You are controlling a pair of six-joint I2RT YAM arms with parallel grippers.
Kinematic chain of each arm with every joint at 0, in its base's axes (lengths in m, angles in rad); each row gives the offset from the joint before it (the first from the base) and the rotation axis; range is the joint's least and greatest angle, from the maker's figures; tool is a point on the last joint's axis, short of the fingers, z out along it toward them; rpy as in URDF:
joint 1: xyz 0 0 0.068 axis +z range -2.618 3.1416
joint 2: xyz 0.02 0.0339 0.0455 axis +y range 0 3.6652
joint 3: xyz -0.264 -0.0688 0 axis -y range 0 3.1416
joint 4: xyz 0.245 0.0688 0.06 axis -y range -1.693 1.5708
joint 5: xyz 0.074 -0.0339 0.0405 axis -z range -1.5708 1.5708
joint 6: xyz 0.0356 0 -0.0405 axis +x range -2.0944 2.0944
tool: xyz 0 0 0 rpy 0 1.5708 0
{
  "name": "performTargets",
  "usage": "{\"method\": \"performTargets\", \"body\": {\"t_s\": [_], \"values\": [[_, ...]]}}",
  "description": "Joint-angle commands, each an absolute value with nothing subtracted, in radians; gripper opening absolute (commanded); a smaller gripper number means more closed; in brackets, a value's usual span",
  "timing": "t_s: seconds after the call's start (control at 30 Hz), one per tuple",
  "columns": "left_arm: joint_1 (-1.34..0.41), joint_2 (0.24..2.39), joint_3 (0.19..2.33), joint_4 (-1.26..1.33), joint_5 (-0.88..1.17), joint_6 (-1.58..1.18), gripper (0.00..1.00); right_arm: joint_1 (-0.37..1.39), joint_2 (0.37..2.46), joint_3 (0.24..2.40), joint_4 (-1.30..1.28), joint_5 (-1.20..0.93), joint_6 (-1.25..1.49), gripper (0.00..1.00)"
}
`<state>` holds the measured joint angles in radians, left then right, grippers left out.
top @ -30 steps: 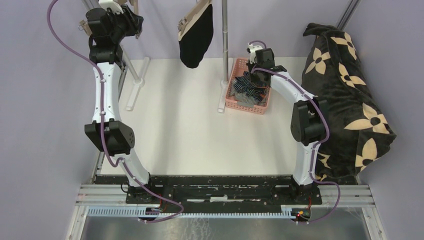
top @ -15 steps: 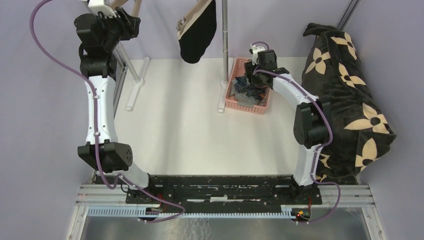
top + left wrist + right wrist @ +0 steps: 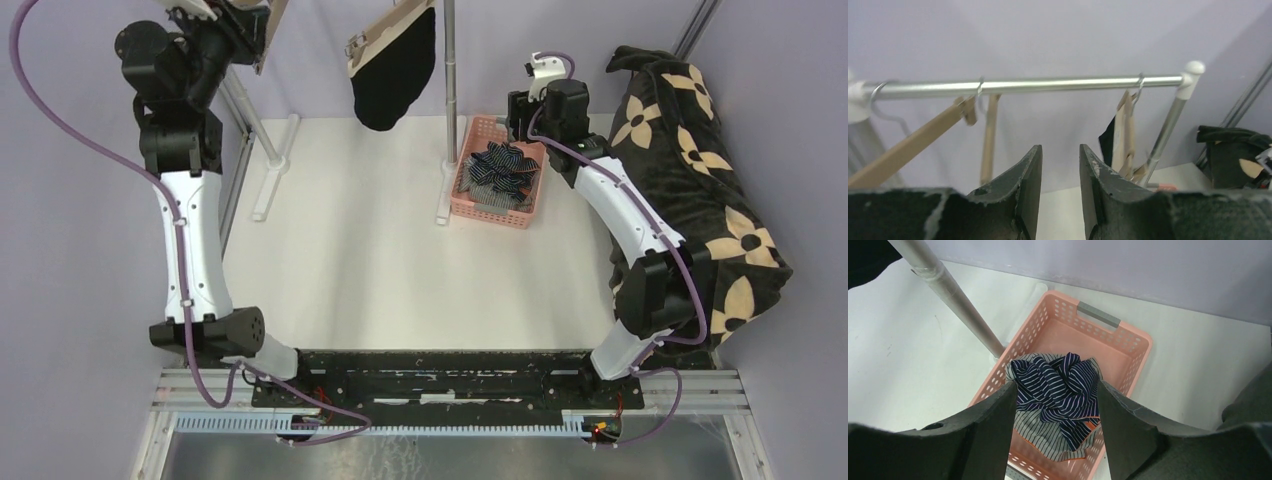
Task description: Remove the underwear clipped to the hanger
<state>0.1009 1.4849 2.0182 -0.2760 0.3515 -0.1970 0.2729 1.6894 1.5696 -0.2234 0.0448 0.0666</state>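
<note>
Black underwear (image 3: 392, 70) hangs clipped to a wooden hanger (image 3: 385, 25) on the rail (image 3: 1048, 85); in the left wrist view only its edge (image 3: 1107, 142) shows beside that hanger (image 3: 1125, 127). Navy striped underwear (image 3: 1068, 372) lies on grey-white underwear (image 3: 1048, 437) in the pink basket (image 3: 1128, 337). My right gripper (image 3: 1055, 385) hovers open above them, holding nothing. High at the far left, my left gripper (image 3: 1060, 147) is open by a narrow gap and empty, below the rail and left of the black underwear. In the top view it (image 3: 235, 20) is beside a bare hanger (image 3: 268, 30).
The rack's upright pole (image 3: 450, 100) stands just left of the basket (image 3: 500, 218). A large black flower-print blanket (image 3: 700, 180) is piled at the right edge. Bare wooden hangers (image 3: 913, 145) hang on the left part of the rail. The rack's foot (image 3: 270, 170) lies at the left.
My right gripper opened, left the navy striped underwear in the basket and pulled up and back. My left arm stretched up and to the left, and its jaws narrowed.
</note>
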Motion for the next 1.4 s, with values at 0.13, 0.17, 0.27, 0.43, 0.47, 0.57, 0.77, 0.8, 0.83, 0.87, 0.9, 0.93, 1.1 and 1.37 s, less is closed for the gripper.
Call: {"method": "performTargets", "body": {"t_s": [0.13, 0.17, 0.27, 0.43, 0.47, 0.57, 0.77, 0.8, 0.83, 0.87, 0.9, 0.93, 1.1, 1.37], "values": [[-0.075, 1.81, 2.541, -0.428, 0.4, -0.176, 0.43, 0.277, 1.614, 1.54, -0.208, 0.058, 0.06, 0.67], [-0.074, 1.84, 2.571, -0.422, 0.409, -0.194, 0.43, 0.278, 1.606, 1.537, -0.21, 0.058, 0.057, 0.67], [-0.076, 1.885, 2.57, -0.37, 0.45, -0.245, 0.44, 0.279, 1.588, 1.525, -0.215, 0.06, 0.051, 0.67], [-0.106, 1.941, 2.558, -0.365, 0.448, -0.213, 0.44, 0.283, 1.568, 1.515, -0.225, 0.052, 0.042, 0.66], [-0.111, 1.947, 2.549, -0.361, 0.453, -0.202, 0.44, 0.284, 1.565, 1.512, -0.227, 0.05, 0.04, 0.66], [-0.116, 1.955, 2.504, -0.306, 0.465, -0.188, 0.44, 0.288, 1.558, 1.504, -0.233, 0.039, 0.032, 0.66], [-0.119, 1.979, 2.496, -0.223, 0.497, -0.192, 0.44, 0.294, 1.552, 1.494, -0.239, 0.031, 0.023, 0.66], [-0.119, 1.981, 2.497, -0.218, 0.502, -0.197, 0.44, 0.294, 1.552, 1.493, -0.239, 0.031, 0.021, 0.66], [-0.123, 1.984, 2.495, -0.217, 0.504, -0.198, 0.44, 0.294, 1.55, 1.494, -0.239, 0.03, 0.02, 0.66], [-0.124, 1.986, 2.493, -0.217, 0.507, -0.197, 0.44, 0.294, 1.548, 1.494, -0.238, 0.029, 0.02, 0.66], [-0.126, 1.988, 2.491, -0.219, 0.511, -0.196, 0.44, 0.295, 1.547, 1.494, -0.236, 0.028, 0.019, 0.66], [-0.128, 1.989, 2.488, -0.22, 0.518, -0.196, 0.44, 0.295, 1.547, 1.494, -0.236, 0.025, 0.018, 0.66], [-0.132, 1.995, 2.464, -0.217, 0.549, -0.194, 0.44, 0.298, 1.55, 1.494, -0.237, 0.012, 0.021, 0.66], [-0.134, 2.022, 2.46, -0.281, 0.555, -0.154, 0.44, 0.302, 1.531, 1.468, -0.215, 0.007, 0.021, 0.66]]}}
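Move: The hanger with the black underwear hangs from the rod roughly 18 cm ahead of the left gripper, some 20 cm to its right and about 7 cm lower. An empty hanger is about 16 cm straight ahead of that gripper at a similar lower height, and the rack's right pole stands about 20 cm ahead and 27 cm to the right. From the right gripper, the black underwear's hanger is some 9 cm ahead, 18 cm left and 20 cm above. Swing the left gripper right, about 14 cm in all, rising slightly at first past the empty hanger, then take it forward about 11 cm and down to the near half of the black underwear's hanger. Turn it clockwise over 20 degrees and keep the fingers part open, one either side of the wood, without closing. Ease the open right gripper back some 3 cm by the basket. ##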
